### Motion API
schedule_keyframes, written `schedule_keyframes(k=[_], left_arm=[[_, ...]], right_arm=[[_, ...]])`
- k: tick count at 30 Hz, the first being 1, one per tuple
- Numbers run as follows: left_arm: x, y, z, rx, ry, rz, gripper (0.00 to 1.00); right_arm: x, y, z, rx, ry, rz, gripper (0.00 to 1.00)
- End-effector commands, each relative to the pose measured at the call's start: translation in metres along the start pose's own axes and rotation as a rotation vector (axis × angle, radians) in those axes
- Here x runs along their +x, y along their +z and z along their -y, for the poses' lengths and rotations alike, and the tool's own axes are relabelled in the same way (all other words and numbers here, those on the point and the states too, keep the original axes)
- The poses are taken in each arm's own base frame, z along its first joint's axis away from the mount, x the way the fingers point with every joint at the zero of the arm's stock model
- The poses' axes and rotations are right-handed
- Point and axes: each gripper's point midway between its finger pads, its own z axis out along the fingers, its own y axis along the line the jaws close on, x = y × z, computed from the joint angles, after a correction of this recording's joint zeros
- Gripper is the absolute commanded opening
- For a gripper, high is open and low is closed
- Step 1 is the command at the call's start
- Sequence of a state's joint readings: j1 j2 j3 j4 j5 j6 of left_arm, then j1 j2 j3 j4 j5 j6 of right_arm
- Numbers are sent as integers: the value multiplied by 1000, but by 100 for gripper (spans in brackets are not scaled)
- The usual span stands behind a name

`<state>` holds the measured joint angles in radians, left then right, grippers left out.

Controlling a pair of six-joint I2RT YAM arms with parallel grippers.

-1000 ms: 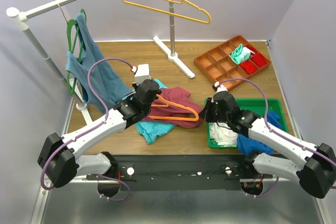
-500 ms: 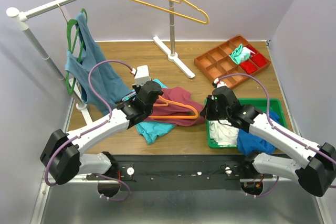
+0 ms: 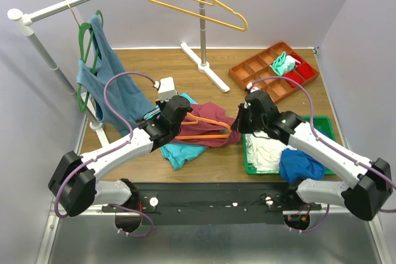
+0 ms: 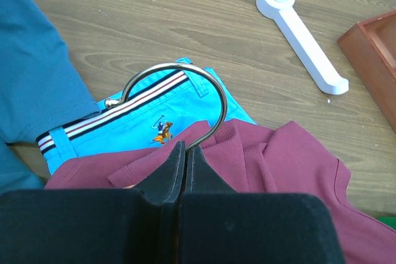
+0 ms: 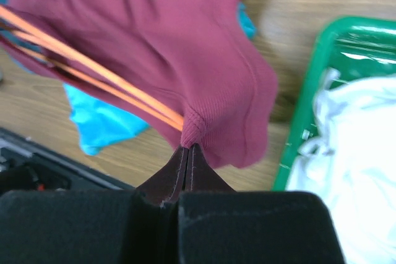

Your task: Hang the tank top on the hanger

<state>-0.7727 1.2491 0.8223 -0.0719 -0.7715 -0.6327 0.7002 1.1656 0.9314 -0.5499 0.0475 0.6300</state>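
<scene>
The maroon tank top [image 3: 210, 125] lies at the table's middle, over a turquoise garment. The orange hanger [image 3: 207, 129] lies on and partly inside it. My left gripper [image 3: 180, 122] is shut on the hanger's metal hook [image 4: 185, 100]; the maroon cloth [image 4: 278, 165] lies just past its fingertips [image 4: 185, 153]. My right gripper [image 3: 240, 122] is shut on a pinch of the tank top's edge [image 5: 192, 129], lifting it at the hanger's right end. The orange bars [image 5: 93, 69] run out of the cloth to the left.
A turquoise garment [image 3: 176, 151] lies under the tank top. A green tray [image 3: 328, 134] of clothes sits right. An orange compartment box [image 3: 272, 69] stands far right. A rack [image 3: 204, 60] holds a yellow hanger [image 3: 195, 1]; a blue-grey top on a green hanger [image 3: 99, 75] hangs left.
My right gripper has moved left and away with the tank top's edge, pulling the cloth up toward the hanger's right end. The left gripper and hanger barely moved.
</scene>
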Motion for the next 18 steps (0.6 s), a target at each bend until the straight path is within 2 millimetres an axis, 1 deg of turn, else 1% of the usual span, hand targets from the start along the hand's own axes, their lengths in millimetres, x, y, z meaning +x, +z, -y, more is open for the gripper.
schedule_keyframes(k=[1,5,8,9,10,11,12,13,15,16,17,18], left_arm=[[-10,3,-3,-41,-49,59,0],[-14,2,-5,-50,-57,73,0],[-17,2,-4,-54,-68,81,0],[-18,1,-3,-51,-70,83,0],[-21,0,0,-45,-73,87,0],[-21,-1,1,-42,-75,87,0],[-22,-3,5,-31,-76,89,0],[-24,-5,8,-24,-80,91,0],[-24,-7,10,-19,-73,91,0],[-26,-10,14,-7,-76,93,0],[-24,-12,16,-4,-69,89,0],[-26,-13,16,-6,-69,93,0]], right_arm=[[-8,-1,-27,-73,18,-50,1],[-17,-3,-38,-98,30,-34,1],[-16,1,-46,-99,25,-42,1],[-18,2,-50,-101,24,-37,1],[-14,7,-52,-98,17,-49,1],[-14,11,-54,-100,12,-45,1],[-14,16,-54,-94,14,-48,1],[-9,25,-51,-74,10,-63,1],[-15,35,-47,-47,7,-36,1],[-18,41,-47,-35,1,-27,1],[-19,51,-42,0,-3,-21,1],[-23,56,-43,9,-7,-16,1]])
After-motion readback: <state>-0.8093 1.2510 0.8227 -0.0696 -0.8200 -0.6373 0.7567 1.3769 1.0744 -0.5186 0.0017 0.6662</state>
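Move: Just 3 cm to the left of the right hand, about level with it in height and reach, is the hanger's right end; that hand already pinches the tank top's ribbed edge. The tank top's main body lies about 10 cm left, 2 ahead and 8 below, the green bin's middle some 24 cm right, 7 back and 11 below. From the left hand, still gripping the hanger's neck, the same end is about 15 cm right, 6 back and 4 below. Pulling the pinched ribbed edge of the tank top over the hanger's right end, the right hand travels about 5 cm left and a little forward, in along the hanger towards the left hand. It first rises roughly 2 cm, then dips back down to just under its starting height, fingers staying shut. The left hand keeps its hold on the hanger's neck and stays nearly in place. ##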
